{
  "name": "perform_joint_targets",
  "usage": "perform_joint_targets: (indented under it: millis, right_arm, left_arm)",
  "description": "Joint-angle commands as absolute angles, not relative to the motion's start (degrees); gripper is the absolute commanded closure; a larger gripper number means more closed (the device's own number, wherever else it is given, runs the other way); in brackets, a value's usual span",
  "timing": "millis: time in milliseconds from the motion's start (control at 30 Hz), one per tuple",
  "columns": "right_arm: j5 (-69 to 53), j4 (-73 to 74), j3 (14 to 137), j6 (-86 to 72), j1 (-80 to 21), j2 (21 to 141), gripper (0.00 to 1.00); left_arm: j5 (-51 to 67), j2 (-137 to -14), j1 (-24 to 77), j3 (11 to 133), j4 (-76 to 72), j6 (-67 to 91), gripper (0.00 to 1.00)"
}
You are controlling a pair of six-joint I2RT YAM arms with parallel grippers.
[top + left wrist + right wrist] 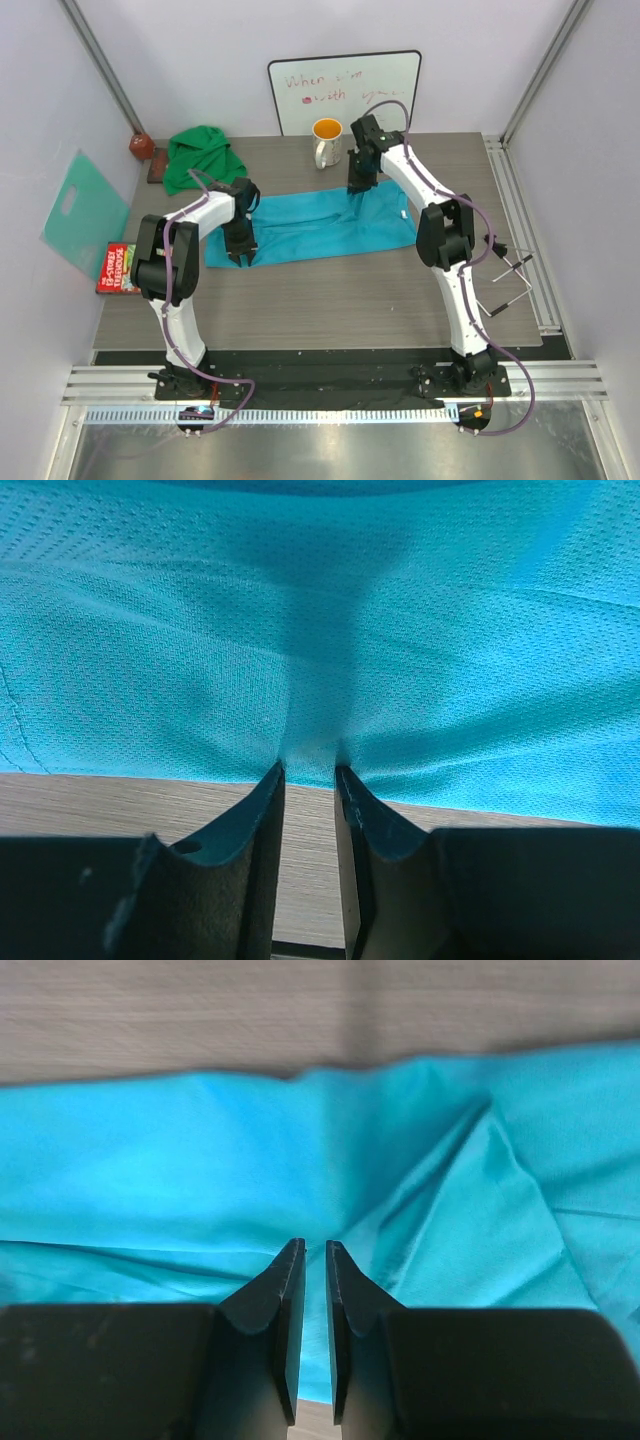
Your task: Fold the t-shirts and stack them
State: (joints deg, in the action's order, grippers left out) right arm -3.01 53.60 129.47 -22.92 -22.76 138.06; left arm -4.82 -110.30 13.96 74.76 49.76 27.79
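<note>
A turquoise-blue t-shirt point(310, 225) lies spread across the middle of the table. A darker green t-shirt point(203, 155) sits crumpled at the back left. My left gripper point(240, 255) is at the turquoise shirt's near left edge. In the left wrist view the cloth's edge runs straight past the left gripper's point(310, 768) tips. My right gripper point(358, 185) is at the shirt's far edge, by the mug. In the right wrist view the right gripper's point(314, 1244) jaws stand a narrow slit apart, and folds of the cloth point(180, 1170) run in to the tips.
A white mug point(327, 142) with an orange inside stands just behind the shirt, next to the right arm. A whiteboard point(345, 92) leans on the back wall. A mint plastic sheet point(84, 212) and a red box point(118, 267) lie at the left edge. A wire rack point(510, 280) hangs off the right edge.
</note>
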Motion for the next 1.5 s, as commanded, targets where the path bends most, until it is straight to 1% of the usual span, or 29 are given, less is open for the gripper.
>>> perform_joint_targets:
  millis: [0,100,200,433,567,833,1067,1267,1467]
  right_arm:
    - [-4.5,51.5,136.2,-23.5,-22.9,133.7,0.79]
    - [-3.7,52.0,135.4,-23.3,-22.4,130.3,0.78]
    - [-3.8,53.0,131.1,-22.7,-21.4,127.1,0.78]
    - [-4.7,54.8,116.3,-20.1,-21.5,118.4,0.80]
    - [-5.0,53.4,111.6,-20.3,-22.0,118.0,0.81]
    - [-1.6,52.5,111.8,-20.0,-25.0,124.8,0.82]
    - [-3.5,52.5,115.2,-21.0,-27.1,129.5,0.83]
    - [-3.6,52.6,119.1,-21.4,-27.5,133.0,0.83]
    - [-1.8,53.7,125.5,-20.8,-27.4,135.5,0.83]
  left_arm:
    - [-3.8,-111.8,14.1,73.8,49.0,27.1,0.72]
    - [-3.7,-111.9,14.1,74.1,49.0,27.2,0.71]
    - [-3.4,-112.1,14.2,74.4,49.0,27.2,0.72]
    - [-3.0,-112.9,14.4,75.9,49.2,27.2,0.71]
    - [-2.8,-113.4,14.6,76.6,49.3,27.2,0.71]
    - [-3.3,-113.2,14.8,75.6,49.0,27.2,0.71]
    - [-3.7,-112.7,14.8,74.1,48.5,27.4,0.71]
    - [-3.4,-113.4,14.7,75.0,48.6,27.6,0.72]
    - [-3.5,-113.9,14.8,76.2,49.4,27.3,0.72]
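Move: The blue t-shirt's loose fold is the thing aimed at: its left corner lies about 5 cm back, 1 cm left and 4 cm below the right hand. The shirt's small white label is some 12 cm to the right of that hand and 6 cm back, 4 cm lower; the mug stands about 7 cm ahead and 7 cm left, at hand height. From the left hand, already on the shirt's near edge, the fold corner is roughly 12 cm ahead and 26 cm right, about level. Up some 8 cm goes the right hand, swinging back and rightward away from the mug, then down about 11 cm, easing left onto the t-shirt's fold. Its nearly shut fingers finish with a short push forward and left, rising slightly, their tips against the fold. The left hand stays, fingertips resting on the shirt's near edge. ##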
